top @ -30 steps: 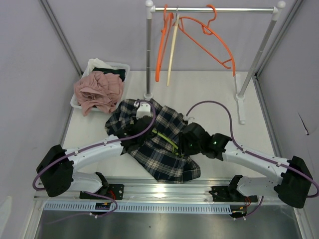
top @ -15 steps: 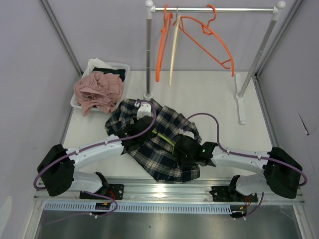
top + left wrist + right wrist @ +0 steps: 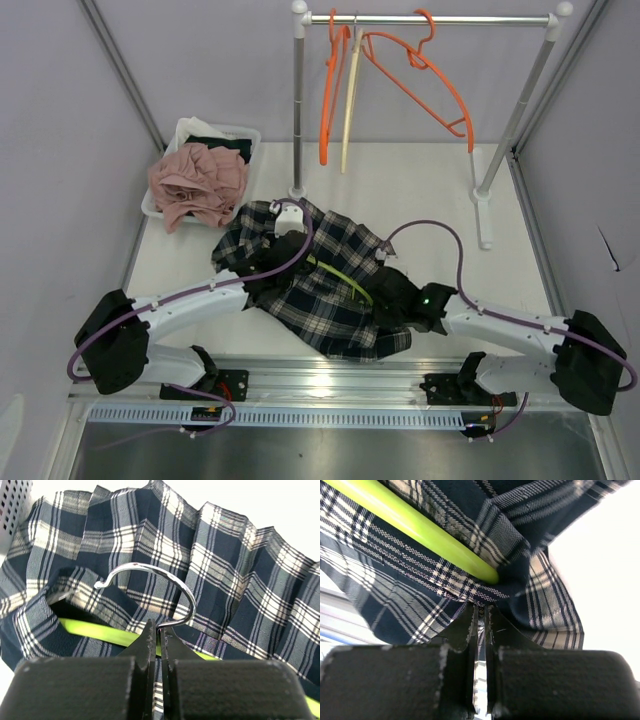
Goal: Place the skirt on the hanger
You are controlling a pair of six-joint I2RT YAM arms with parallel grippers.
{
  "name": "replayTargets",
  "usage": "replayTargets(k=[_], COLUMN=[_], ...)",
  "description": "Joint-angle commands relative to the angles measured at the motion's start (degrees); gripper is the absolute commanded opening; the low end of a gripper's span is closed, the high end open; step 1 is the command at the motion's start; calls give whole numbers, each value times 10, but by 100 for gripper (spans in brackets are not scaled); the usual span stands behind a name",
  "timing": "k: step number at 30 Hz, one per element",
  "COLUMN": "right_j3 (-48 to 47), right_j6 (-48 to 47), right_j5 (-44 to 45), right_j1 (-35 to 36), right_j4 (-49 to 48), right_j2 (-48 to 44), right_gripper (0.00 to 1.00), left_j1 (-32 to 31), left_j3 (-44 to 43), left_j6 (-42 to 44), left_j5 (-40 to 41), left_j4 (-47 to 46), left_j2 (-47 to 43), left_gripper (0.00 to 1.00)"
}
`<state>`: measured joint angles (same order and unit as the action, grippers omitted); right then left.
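A navy and white plaid skirt [image 3: 330, 310] lies on the table with a lime-green hanger [image 3: 346, 281] inside it. My left gripper [image 3: 268, 268] is shut on the stem of the hanger's metal hook [image 3: 190, 599], with the green bar [image 3: 95, 632] just below its fingertips [image 3: 160, 628] and the pleated skirt [image 3: 240, 580] beyond. My right gripper [image 3: 393, 302] sits at the skirt's right side. In the right wrist view its jaws [image 3: 481, 611] are shut on a fold of skirt [image 3: 395, 590] just under the hanger's end [image 3: 470, 565].
A white basket [image 3: 245, 135] with pink clothing [image 3: 198, 182] stands at the back left. A clothes rail [image 3: 430, 19] at the back carries orange hangers [image 3: 420, 80] and a cream one [image 3: 347, 110]; its posts [image 3: 297, 120] stand behind the skirt.
My right gripper reached in over the skirt's lower right, closed, and drew back to the right; the skirt's right edge shifted with it. The left gripper stayed put.
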<state>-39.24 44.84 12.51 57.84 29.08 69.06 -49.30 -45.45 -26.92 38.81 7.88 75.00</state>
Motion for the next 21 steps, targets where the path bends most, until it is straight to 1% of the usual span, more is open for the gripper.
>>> replayTargets(k=[1,4,7,9,13,14,16,21], right_j3=[-23,-48,-83,-105,-158,-168,-187,-234], right_j6=[-28,-61,-94,-126,-179,-196,-215,-280], right_j5=[54,64,69,87,106,110,110,135], right_j1=[-31,-67,-110,-127,-144,-150,-161,-161], right_j4=[45,76,97,113,107,106,103,96], right_j2=[-62,-95,-101,-96,-96,-93,-88,-78], right_gripper=[0,0,0,0,0,0,0,0], left_j1=[5,5,5,6,9,9,9,8], left_j3=[-19,-21,-30,-37,-76,-83,-80,-77], left_j6=[28,42,52,65,86,86,88,102], left_j5=[17,16,4,-28,-90,-97,-107,-114], left_j4=[5,9,17,20,58,74,75,87], left_j2=[-6,-13,-24,-26,1,11,13,3], left_gripper=[0,0,0,0,0,0,0,0])
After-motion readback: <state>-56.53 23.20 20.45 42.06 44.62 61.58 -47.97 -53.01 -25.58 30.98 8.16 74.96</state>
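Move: My right hand is already shut on the skirt's waistband, with the hanger's right end inside the cloth about 2 cm ahead and 1 cm to the left. The hook rises some 11 cm ahead, 17 cm left and 8 cm above. From my left hand, pinching the hanger at the hook's foot, that right end lies roughly 7 cm back, 16 cm right and 6 cm lower; the left post's foot is about 15 cm straight ahead, 8 cm down. Keeping the waistband pinched just past the hanger's right end, I carry my right hand up about 11 cm while swinging it forward and right, some 8 cm each, its fingers tipping outward about 20 degrees. My left hand keeps its hold at the hook's foot and rises about 5 cm, drawing a few centimetres to the right, with only a slight wrist turn. ##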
